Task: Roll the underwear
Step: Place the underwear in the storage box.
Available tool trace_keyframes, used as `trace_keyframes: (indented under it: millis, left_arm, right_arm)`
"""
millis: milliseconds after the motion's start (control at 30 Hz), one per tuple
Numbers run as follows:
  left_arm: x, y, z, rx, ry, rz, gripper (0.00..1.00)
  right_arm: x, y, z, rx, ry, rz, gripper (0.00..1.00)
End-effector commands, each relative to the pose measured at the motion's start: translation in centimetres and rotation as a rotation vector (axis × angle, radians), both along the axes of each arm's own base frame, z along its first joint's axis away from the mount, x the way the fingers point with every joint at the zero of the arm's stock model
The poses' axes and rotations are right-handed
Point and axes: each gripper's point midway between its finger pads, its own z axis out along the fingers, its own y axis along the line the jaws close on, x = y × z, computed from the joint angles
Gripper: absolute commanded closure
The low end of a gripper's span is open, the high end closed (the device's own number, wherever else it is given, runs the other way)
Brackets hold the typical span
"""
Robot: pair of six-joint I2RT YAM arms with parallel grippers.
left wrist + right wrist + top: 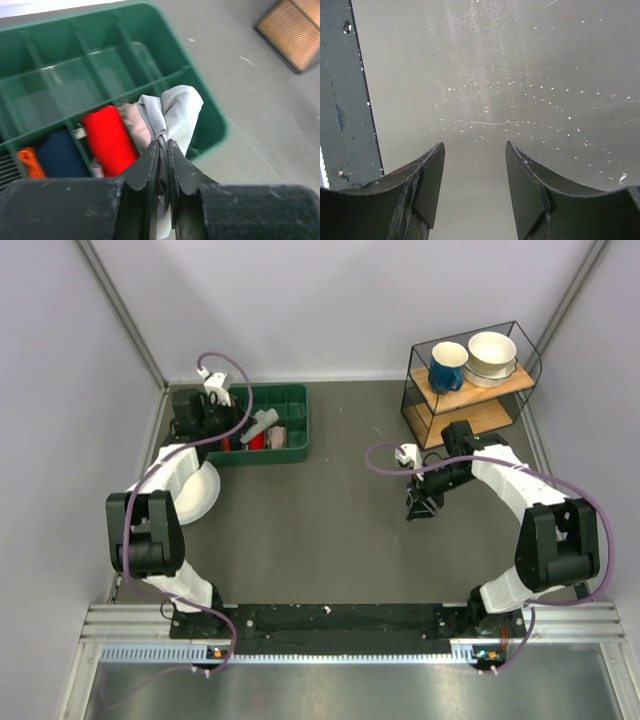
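The underwear (176, 111), a bunched light grey cloth, hangs from my left gripper (163, 143), whose jaws are shut on a fold of it. It hovers over the near right compartment of the green tray (75, 75). From above, the same grey cloth (262, 424) sits over the tray (288, 398) at the left gripper (246, 433). My right gripper (420, 510) stands open above the bare table with nothing between its fingers (432, 172).
Red (107, 140), pink (134, 126), dark blue (62, 155) and orange (29, 160) cloth rolls fill the tray's near compartments. A white plate (195, 492) lies under the left arm. A wire shelf (468, 410) at the back right holds a blue mug (447, 365) and bowls (492, 355).
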Motion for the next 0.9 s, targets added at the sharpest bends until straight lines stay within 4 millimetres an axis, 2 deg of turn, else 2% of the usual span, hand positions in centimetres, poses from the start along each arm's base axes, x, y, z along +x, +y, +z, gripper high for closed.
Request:
trace_keyframes:
  millis: [0,33,67,133,333,467,667,867]
  left_arm:
    - [4.4,4.9,0.3,0.042,-0.010,0.209,0.98]
    - [5.2,5.6,-0.5,0.050,0.005,0.237,0.98]
    - [6.4,6.6,0.4,0.063,-0.018,0.288,0.98]
    - [8.3,7.9,0.6,0.063,-0.036,0.343,0.98]
    - [13.1,11.5,-0.7,0.071,-0.035,0.506,0.99]
    - [15.3,12.3,-2.2,0.065,0.004,0.546,1.00]
    - [17.5,13.7,-2.9,0.043,0.008,0.636,0.99]
    - [19.1,12.1,-3.7,0.015,0.028,0.636,0.99]
  right_arm:
    - [0.1,0.4,1.3,0.053,-0.034,0.000,0.47]
    - [0.1,0.4,1.2,0.053,-0.033,-0.001,0.47]
    - [0.1,0.4,1.2,0.053,-0.031,-0.003,0.47]
    - [0.1,0.4,1.2,0.052,-0.028,-0.002,0.47]
    - [0.0,0.4,0.7,0.051,-0.008,-0.002,0.47]
    - [0.0,0.3,0.4,0.042,0.002,-0.001,0.47]
    - [-0.1,0.3,0.3,0.042,0.006,0.002,0.47]
    - [-0.1,0.2,0.0,0.031,0.011,0.006,0.47]
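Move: The left hand, holding the rolled underwear, is to take it to the storage box's far-left compartment, about 17 cm ahead, 14 cm to its left and 16 cm below. Below it in the near row lie the red roll, about 6 cm ahead and 2 cm left, the navy roll, 6 cm ahead and 8 cm left, and the pink roll, 5 cm ahead and 4 cm right. From the right hand that compartment is some 37 cm ahead and 50 cm left. Left hand carries the rolled underwear forward-left about 20 cm to the box's far-left compartment, sinking, turning 35 degrees counter-clockwise. ##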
